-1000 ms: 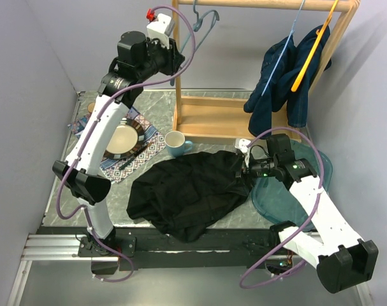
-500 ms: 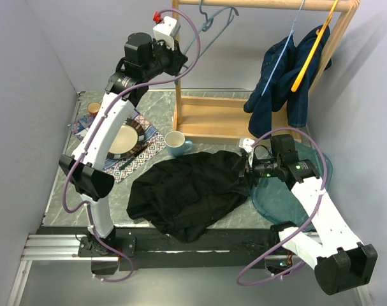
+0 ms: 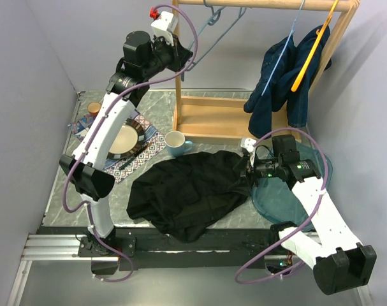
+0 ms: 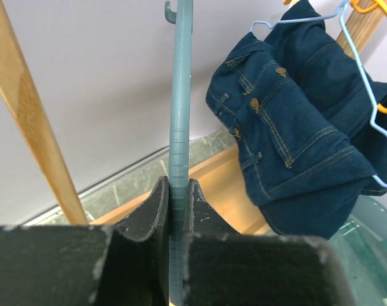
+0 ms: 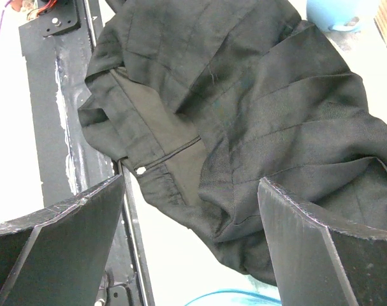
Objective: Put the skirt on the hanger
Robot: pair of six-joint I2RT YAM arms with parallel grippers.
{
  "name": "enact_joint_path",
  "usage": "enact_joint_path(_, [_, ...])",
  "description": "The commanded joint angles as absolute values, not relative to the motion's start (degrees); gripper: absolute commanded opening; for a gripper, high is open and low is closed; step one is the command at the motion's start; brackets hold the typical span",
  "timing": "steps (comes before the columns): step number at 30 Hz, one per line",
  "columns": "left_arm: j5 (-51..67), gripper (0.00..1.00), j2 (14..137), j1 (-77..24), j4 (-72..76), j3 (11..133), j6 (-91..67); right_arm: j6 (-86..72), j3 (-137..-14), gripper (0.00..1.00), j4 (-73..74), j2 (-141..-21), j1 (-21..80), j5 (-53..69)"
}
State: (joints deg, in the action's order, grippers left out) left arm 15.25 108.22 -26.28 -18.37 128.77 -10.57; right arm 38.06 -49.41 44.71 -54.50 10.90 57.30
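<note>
The black skirt (image 3: 187,191) lies crumpled on the table near the front edge. A grey-blue hanger (image 3: 213,39) hangs from the wooden rail at the back. My left gripper (image 3: 183,69) is raised to it and shut on its lower bar. In the left wrist view the hanger bar (image 4: 179,121) runs straight up out of the left gripper (image 4: 177,191), pinched between both pads. My right gripper (image 3: 244,169) hovers open at the skirt's right edge. In the right wrist view the skirt (image 5: 244,95) fills the space beyond the wide-apart right gripper (image 5: 192,182), with nothing between its fingers.
A wooden clothes rack (image 3: 212,118) stands at the back, with denim garments (image 3: 282,76) on blue and orange hangers at its right. A blue mug (image 3: 176,143), a plate (image 3: 122,140) on a patterned mat and a teal tray (image 3: 276,197) surround the skirt.
My left gripper has closed onto the hanger's bar and shifted slightly right, swinging the hanger rightward. The right arm and the skirt have barely moved.
</note>
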Motion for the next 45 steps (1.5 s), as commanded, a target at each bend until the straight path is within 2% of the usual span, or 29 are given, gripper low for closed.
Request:
enact_joint_path(1, [14.5,0.01,103.5,-26.2,-11.7,128.3,-13.7,39.2,-50.6,0.92,45.2,-53.5,10.3,59.3])
enact_joint_path(7, [15.7,0.01,100.6,-26.3,-13.1,124.9,-12.5,39.6,-50.6,0.93,45.5,-53.3,9.8,59.5])
enact_joint_path(19, [19.3,0.01,87.8,-26.3,-17.0,110.0,-8.4,42.7,-51.1,0.93,48.1,-53.0,9.3,60.6])
enact_joint_path(29, [22.7,0.01,62.3,-26.3,-19.8,80.1,-8.8,53.9,-53.3,0.93,58.1,-51.9,9.2,63.3])
enact_joint_path(36, [27.1,0.01,44.1,-26.3,-29.1,65.0,-10.4,57.7,-69.0,0.93,69.3,-54.0,9.1,58.2])
enact_joint_path(45, [38.1,0.01,34.7,-26.3,-33.6,56.7,-16.4,52.5,-91.7,0.94,73.4,-62.2,13.6,60.4])
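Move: The left gripper is high up by the rack and already holds the grey-blue hanger. The black skirt lies about 30 cm back from it, 2 cm to its right and some 46 cm below. The blue mug is 12 cm back and 4 cm left of that gripper, down on the table; the teal basket lies about 36 cm right of the skirt and 3 cm farther out. From the open right gripper, the skirt's middle is about 17 cm left, 2 cm back and 19 cm down. Keep the left gripper shut on the hanger and draw it away from the rack, back about 30 cm with some 10 cm to the left, sinking roughly 15 cm towards the black skirt, mostly late on; tip and turn the wrist clockwise as it comes in. Then, late in that move, raise the open right gripper about 15 cm, rolling it some 20 degrees. ##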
